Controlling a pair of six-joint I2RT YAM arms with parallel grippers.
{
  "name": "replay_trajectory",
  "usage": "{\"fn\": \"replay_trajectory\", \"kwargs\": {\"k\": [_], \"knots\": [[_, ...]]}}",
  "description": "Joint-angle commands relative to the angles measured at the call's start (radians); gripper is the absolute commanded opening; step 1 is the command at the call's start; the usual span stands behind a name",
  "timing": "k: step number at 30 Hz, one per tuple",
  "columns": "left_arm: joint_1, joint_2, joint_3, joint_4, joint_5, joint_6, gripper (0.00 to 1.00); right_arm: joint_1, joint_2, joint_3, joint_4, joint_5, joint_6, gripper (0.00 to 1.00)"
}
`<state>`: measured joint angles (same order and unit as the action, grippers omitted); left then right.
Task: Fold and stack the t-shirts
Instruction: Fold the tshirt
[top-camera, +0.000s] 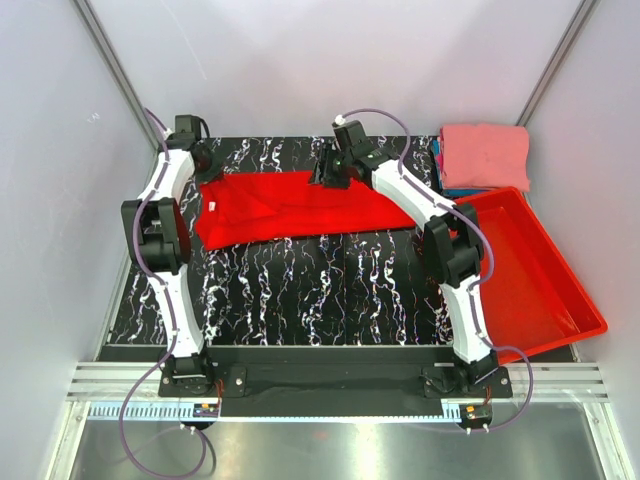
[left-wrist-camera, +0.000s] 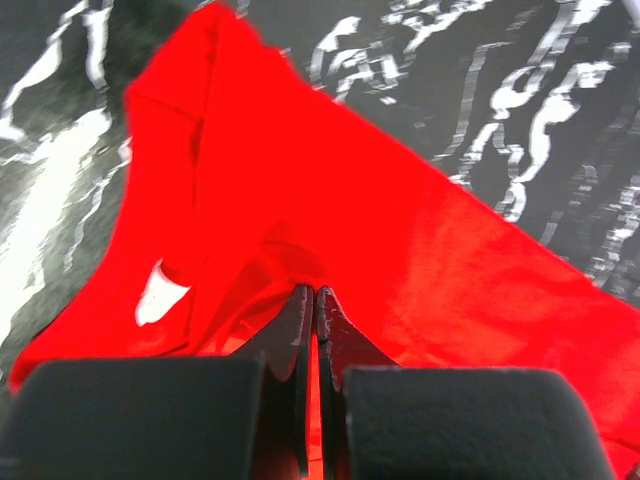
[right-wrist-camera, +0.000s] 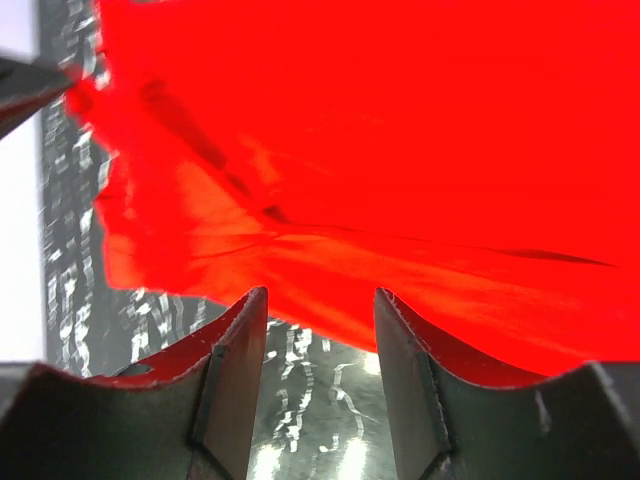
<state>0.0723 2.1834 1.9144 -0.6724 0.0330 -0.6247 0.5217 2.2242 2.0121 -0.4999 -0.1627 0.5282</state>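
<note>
A bright red t-shirt (top-camera: 290, 205) lies partly folded across the back of the black marbled table (top-camera: 320, 290). My left gripper (top-camera: 207, 162) is at its left end, shut on a pinch of the red cloth (left-wrist-camera: 400, 230), which bunches up around the fingertips (left-wrist-camera: 300, 310); a white label (left-wrist-camera: 160, 292) shows beside them. My right gripper (top-camera: 327, 172) hovers at the shirt's far edge, open, with bare table showing between its fingers (right-wrist-camera: 235, 350) and the red t-shirt (right-wrist-camera: 350, 150) just beyond them. A folded salmon-pink t-shirt (top-camera: 485, 155) tops a stack with blue t-shirts (top-camera: 447, 187) under it at the back right.
A rigid red plastic bin (top-camera: 530, 275) sits on the right, tilted over the table's right edge, close to the right arm's elbow (top-camera: 445, 245). White walls close in the back and both sides.
</note>
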Motion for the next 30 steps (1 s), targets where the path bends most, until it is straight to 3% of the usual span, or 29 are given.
{"fn": "replay_trajectory", "kwargs": {"k": [1,4,9,11,20,30], "knots": [[0.006,-0.011,0.043,0.105,0.105,0.026,0.0,-0.016,0.023,0.036,0.09,-0.124,-0.033,0.54],[0.007,-0.007,0.034,0.099,0.107,0.013,0.0,0.029,0.083,0.097,0.133,-0.143,-0.037,0.54],[0.014,0.01,0.009,0.074,0.128,-0.01,0.0,0.118,0.271,0.375,-0.021,0.043,0.011,0.5],[0.023,0.021,0.015,0.05,0.145,-0.02,0.0,0.156,0.304,0.413,-0.026,0.07,-0.011,0.5],[0.067,0.067,0.055,0.005,0.344,-0.053,0.0,0.256,0.315,0.27,0.311,0.144,-0.364,0.53],[0.101,0.108,0.086,-0.015,0.458,-0.049,0.0,0.32,0.385,0.27,0.468,0.063,-0.691,0.53]]}}
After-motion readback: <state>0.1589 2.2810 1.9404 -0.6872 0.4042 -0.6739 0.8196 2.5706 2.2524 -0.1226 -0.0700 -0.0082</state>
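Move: The red t-shirt's left part is the right hand's goal, about 23 cm to its left, 5 cm back and 11 cm below. The white tag lies some 8 cm farther left of that and level with it; the near-left corner is roughly 32 cm left and 16 cm back from the right hand, 12 cm below. From the left hand the shirt's left part is some 5 cm right, 7 cm back and 7 cm below. Half-open, the right hand sweeps about 18 cm left over the t-shirt, sinking; the shut left hand rolls some 20 degrees. ##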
